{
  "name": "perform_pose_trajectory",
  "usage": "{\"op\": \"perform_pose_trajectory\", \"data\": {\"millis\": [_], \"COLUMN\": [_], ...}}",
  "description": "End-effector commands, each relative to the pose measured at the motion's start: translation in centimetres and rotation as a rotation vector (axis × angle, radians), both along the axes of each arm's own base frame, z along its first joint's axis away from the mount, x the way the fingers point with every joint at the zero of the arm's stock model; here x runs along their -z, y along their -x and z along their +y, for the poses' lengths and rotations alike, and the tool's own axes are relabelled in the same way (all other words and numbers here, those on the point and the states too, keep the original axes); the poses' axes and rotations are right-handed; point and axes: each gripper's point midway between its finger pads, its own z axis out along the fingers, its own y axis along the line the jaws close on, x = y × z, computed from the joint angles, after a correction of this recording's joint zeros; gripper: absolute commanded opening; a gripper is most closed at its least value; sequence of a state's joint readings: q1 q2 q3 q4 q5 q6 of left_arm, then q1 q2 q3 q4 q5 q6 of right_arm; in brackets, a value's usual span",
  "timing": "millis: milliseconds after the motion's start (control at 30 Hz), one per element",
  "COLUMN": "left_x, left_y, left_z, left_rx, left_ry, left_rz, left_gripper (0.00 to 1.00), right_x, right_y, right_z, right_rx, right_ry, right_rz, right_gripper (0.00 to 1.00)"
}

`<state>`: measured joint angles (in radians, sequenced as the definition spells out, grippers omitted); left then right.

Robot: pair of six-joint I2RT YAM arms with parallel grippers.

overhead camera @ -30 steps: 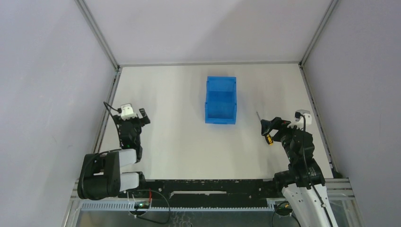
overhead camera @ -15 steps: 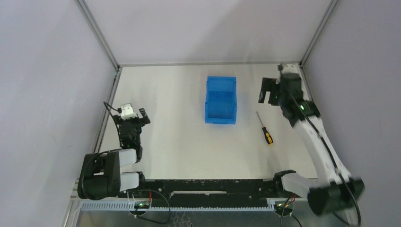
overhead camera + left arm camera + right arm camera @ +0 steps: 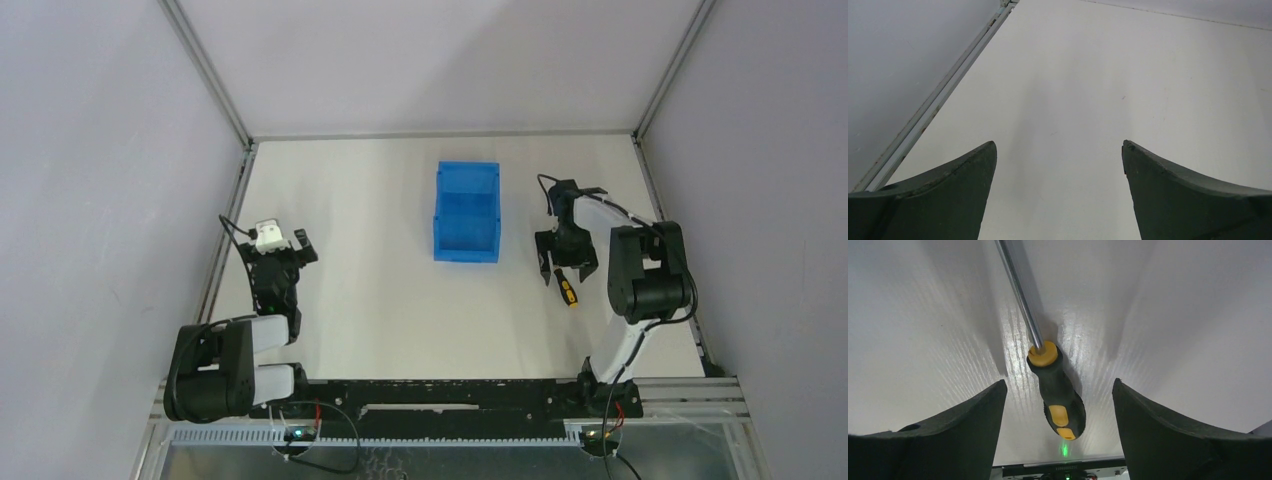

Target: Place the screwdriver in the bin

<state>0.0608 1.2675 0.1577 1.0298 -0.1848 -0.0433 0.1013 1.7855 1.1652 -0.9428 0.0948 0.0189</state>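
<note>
The screwdriver (image 3: pixel 567 291) lies flat on the white table, right of the blue bin (image 3: pixel 467 212), with its yellow-and-black handle toward the near edge. My right gripper (image 3: pixel 562 268) is open and hangs low over it. In the right wrist view the handle (image 3: pixel 1059 401) and grey shaft (image 3: pixel 1020 295) lie between the two spread fingers of the right gripper (image 3: pixel 1058 382), touching neither. My left gripper (image 3: pixel 290 240) is open and empty at the left side, with only bare table between its fingers in the left wrist view (image 3: pixel 1058 143).
The bin stands upright in the middle of the table with its lower lip toward the arms. Grey walls and metal frame rails (image 3: pixel 225 225) close the table on the left, right and back. A black bar (image 3: pixel 440 390) runs along the near edge.
The right arm swung up to the back right corner, then came down with its open gripper over the screwdriver. The screwdriver, bin and left arm have not moved.
</note>
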Motion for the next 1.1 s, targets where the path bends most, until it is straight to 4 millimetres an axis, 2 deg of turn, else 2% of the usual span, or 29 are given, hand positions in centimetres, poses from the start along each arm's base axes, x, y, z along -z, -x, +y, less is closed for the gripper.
{"op": "perform_pose_trajectory", "data": {"millis": [0,100,167,267,300,333,500,633,767,867,967,1067], "left_x": [-2.3,-2.4,-2.3,-2.3,-2.4,-2.4,-2.3,-2.3,-2.3,-2.4,-2.3,-2.3], "left_y": [-0.9,-1.0,-0.9,-0.9,-0.9,-0.9,-0.9,-0.9,-0.9,-0.9,-0.9,-0.9], "left_z": [0.1,0.1,0.1,0.1,0.1,0.1,0.1,0.1,0.1,0.0,0.1,0.1], "left_rx": [-0.001,-0.001,-0.001,-0.002,-0.001,-0.001,-0.001,-0.002,-0.001,-0.001,-0.002,-0.001], "left_ry": [-0.022,-0.021,-0.021,-0.021,-0.021,-0.021,-0.021,-0.021,-0.021,-0.021,-0.021,-0.021], "left_rz": [-0.063,-0.065,-0.064,-0.064,-0.065,-0.064,-0.064,-0.063,-0.065,-0.065,-0.064,-0.063], "left_gripper": [1.0,1.0,1.0,1.0,1.0,1.0,1.0,1.0,1.0,1.0,1.0,1.0], "right_x": [0.9,2.0,2.5,2.4,2.0,1.5,-3.1,-7.1,-11.0,-12.9,-14.4,-15.6], "right_y": [0.7,0.9,1.1,1.1,1.0,0.8,0.6,0.7,-0.8,-2.2,-3.9,-5.8], "right_z": [0.3,0.4,0.3,0.1,-0.1,-0.2,0.0,-0.9,-0.4,-0.4,0.7,3.6], "right_rx": [-0.017,-0.014,-0.015,-0.021,-0.021,-0.022,-0.015,0.051,0.124,0.168,0.196,0.172], "right_ry": [-0.018,-0.02,-0.017,0.004,0.02,0.024,0.007,0.045,-0.005,-0.011,-0.053,-0.099], "right_rz": [0.04,0.06,0.078,0.078,0.066,0.05,-0.049,-0.117,-0.199,-0.215,-0.238,-0.287], "right_gripper": [0.83,0.72,0.52,0.13,0.03,0.0,0.0,0.0,0.0,0.0,0.0,0.0]}}
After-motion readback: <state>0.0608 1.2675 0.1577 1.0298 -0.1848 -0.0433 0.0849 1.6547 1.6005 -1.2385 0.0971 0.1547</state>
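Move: The screwdriver's handle lies almost under the open right fingers, some 2 cm below and about 1 cm back and 1 cm left of the hand point, its shaft running forward and slightly left. The bin stands roughly 19 cm ahead and 25 cm to the left, its middle about level in height. From the idle left hand, the handle is about 72 cm to the right, 8 cm back and 10 cm below. Sink the right gripper the last 1.5 cm, easing back and left by about a centimetre, and shut its fingers on the screwdriver's handle just behind the yellow collar. Then lift it some 16 cm, at first nearly straight up and then also 6 cm forward, tilting the fingertips forward by nearly 20 degrees and turning the hand slightly clockwise. ##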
